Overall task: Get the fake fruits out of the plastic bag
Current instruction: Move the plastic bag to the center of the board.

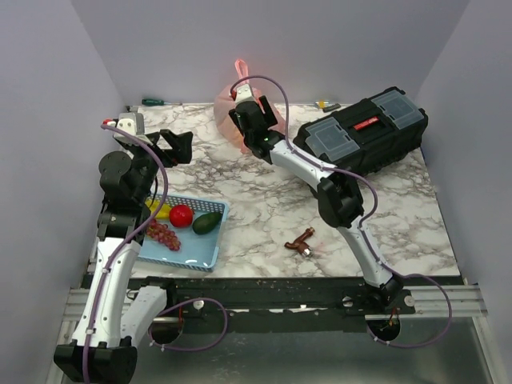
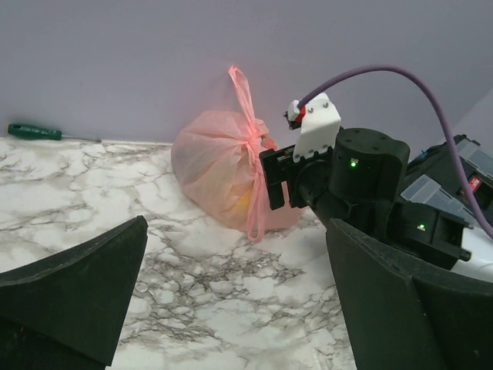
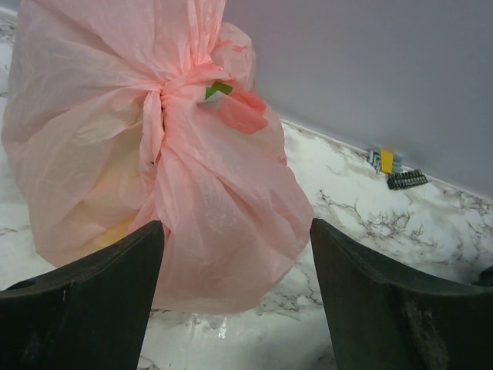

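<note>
The pink plastic bag (image 1: 224, 120) stands knotted at the back middle of the marble table, its loop handle sticking up. A yellowish fruit (image 3: 115, 223) shows faintly through the plastic (image 2: 216, 173); the other fake fruits inside are hidden. My right gripper (image 1: 238, 120) is at the bag, open, with the bag's lower lobe (image 3: 223, 231) between its fingers (image 3: 92, 277). My left gripper (image 1: 172, 148) hangs open above the table's left side, nothing between its fingers (image 2: 77, 285), well short of the bag. A red fruit (image 1: 181, 215) lies in the basket.
A light blue basket (image 1: 204, 264) at the near left also holds an avocado (image 1: 206, 222) and grapes (image 1: 162, 235). A black toolbox (image 1: 364, 132) sits at the back right. A green screwdriver (image 1: 154, 102) lies by the back wall, and a small brown object (image 1: 302, 242) lies near the front.
</note>
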### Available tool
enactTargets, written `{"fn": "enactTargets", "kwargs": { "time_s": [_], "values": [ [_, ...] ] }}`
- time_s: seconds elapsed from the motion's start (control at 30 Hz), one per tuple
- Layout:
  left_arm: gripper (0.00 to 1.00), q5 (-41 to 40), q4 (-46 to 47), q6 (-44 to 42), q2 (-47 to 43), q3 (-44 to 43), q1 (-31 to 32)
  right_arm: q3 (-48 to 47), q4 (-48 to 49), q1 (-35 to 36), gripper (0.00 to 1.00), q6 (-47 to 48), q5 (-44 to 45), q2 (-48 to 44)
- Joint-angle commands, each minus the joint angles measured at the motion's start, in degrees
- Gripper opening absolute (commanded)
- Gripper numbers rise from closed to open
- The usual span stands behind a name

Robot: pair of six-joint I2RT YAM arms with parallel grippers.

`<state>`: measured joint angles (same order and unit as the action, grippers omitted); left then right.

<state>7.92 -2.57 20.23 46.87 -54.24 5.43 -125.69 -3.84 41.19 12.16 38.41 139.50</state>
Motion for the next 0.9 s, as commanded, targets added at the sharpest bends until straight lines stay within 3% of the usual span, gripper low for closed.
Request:
{"fn": "enactTargets", "kwargs": {
  "time_s": [0.0,0.37,0.6,0.87],
  "values": [
    [0.99,6.2,2.3,3.46,1.22,0.03,-1.92,-2.26,3.31,0.25,0.77,4.37,1.96,2.67],
    [0.99,13.61,3.83,7.2,5.6,-1.03,-3.16,-2.04,3.12,0.29,0.75,1.39,0.68,5.58],
    [0.99,15.99,4.02,8.59,7.21,-1.35,-3.39,-2.79,0.66,0.43,0.5,-2.17,-1.66,6.06],
    [0.99,15.14,2.7,8.53,8.61,-2.06,-3.41,5.39,3.05,1.77,0.24,-2.25,-7.29,0.87]
  ]
}}
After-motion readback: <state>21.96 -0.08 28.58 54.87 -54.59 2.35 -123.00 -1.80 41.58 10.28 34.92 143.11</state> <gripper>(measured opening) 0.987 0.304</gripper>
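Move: The pink plastic bag is right in front of my right hand, its middle about 9 cm ahead, 3 cm to the left and some 5 cm lower. The toolbox is about 29 cm to my right hand's right and 2 cm ahead; small connectors lie by the wall about 21 cm right and 16 cm ahead. From my left hand the bag is roughly 33 cm ahead, 17 cm right and 25 cm below. I sink my open right hand about 5.5 cm down the near face of the plastic bag, easing slightly left, and close the fingers more than halfway around its hanging twisted folds, taking them between the fingertips. Meanwhile my empty left hand, still wide open, drifts right, down and forward towards the bag, some 5 cm in all, turning about 10 degrees clockwise and tipping down. ##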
